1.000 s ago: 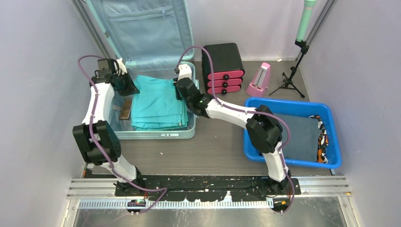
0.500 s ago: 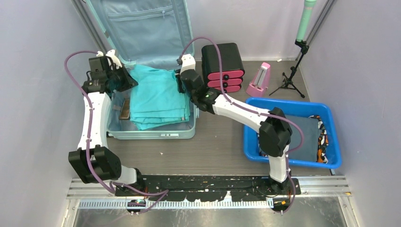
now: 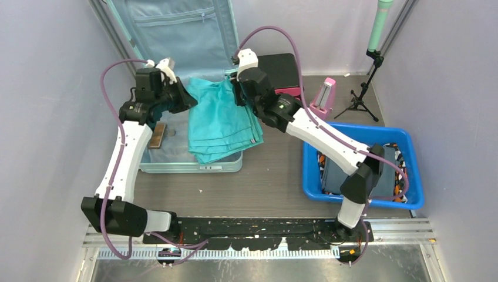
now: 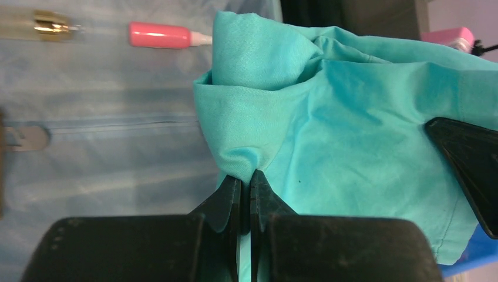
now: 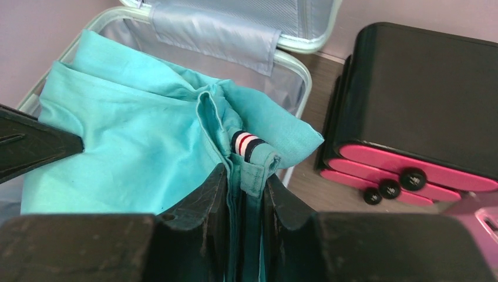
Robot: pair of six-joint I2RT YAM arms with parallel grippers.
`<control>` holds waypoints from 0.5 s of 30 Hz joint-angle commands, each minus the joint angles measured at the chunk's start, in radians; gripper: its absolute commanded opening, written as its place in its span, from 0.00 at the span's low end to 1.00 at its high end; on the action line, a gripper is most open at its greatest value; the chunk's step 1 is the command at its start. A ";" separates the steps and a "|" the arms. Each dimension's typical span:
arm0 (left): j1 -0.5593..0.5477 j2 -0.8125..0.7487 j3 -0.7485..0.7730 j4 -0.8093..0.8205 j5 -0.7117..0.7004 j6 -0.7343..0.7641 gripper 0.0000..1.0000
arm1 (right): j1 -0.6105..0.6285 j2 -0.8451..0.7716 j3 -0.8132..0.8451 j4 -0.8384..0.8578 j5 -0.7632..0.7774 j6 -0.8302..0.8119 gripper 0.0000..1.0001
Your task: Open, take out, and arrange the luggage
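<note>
The luggage (image 3: 188, 166), a pale mint-green suitcase, lies open at the back left with its lid (image 3: 176, 35) leaning on the wall. A folded teal garment (image 3: 220, 120) hangs in the air between both grippers, drooping over the case's right rim. My left gripper (image 3: 188, 98) is shut on the garment's left edge; in the left wrist view its tips (image 4: 245, 179) pinch a fold of the cloth (image 4: 352, 135). My right gripper (image 3: 238, 94) is shut on the right edge; in the right wrist view it (image 5: 246, 179) clamps several teal layers (image 5: 135, 153) beside a striped label.
A black drawer box (image 3: 282, 67) with pink drawers stands right of the case, close to my right gripper. A pink stand (image 3: 322, 100) and a tripod (image 3: 364, 88) lie beyond it. A blue tub (image 3: 364, 170) holds dark and patterned cloth. A brown item (image 3: 156, 135) and a pink tube (image 4: 161, 35) lie inside the case.
Both grippers have risen and moved right with the teal garment. It has come up off the suitcase floor and now hangs over the right rim.
</note>
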 commanded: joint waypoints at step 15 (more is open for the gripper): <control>-0.442 -0.031 -0.042 0.263 -0.191 -0.339 0.00 | -0.133 -0.478 -0.247 -0.353 0.135 0.142 0.00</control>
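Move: Some 41 cm to the right of the right hand and 14 cm back lies the blue bin, nearly 30 cm below; from the left hand it is about 58 cm right and 12 cm back. The black drawer box stands 14 cm ahead and 12 cm right of the right hand, the pink metronome 8 cm ahead and 29 cm right. The open suitcase tray is right under the left hand, some 18 cm left of the right hand and level with it. Carrying the teal cloth between them, both hands sweep right from the suitcase towards the blue bin, the right hand about 14 cm and the left some 11 cm, drawing back 4 to 6 cm as they go. Both stay high, rising only slightly; the right hand swings some 10 degrees clockwise, the left rolls about as much, left side down, and both keep their pinch on the cloth's far corners. ##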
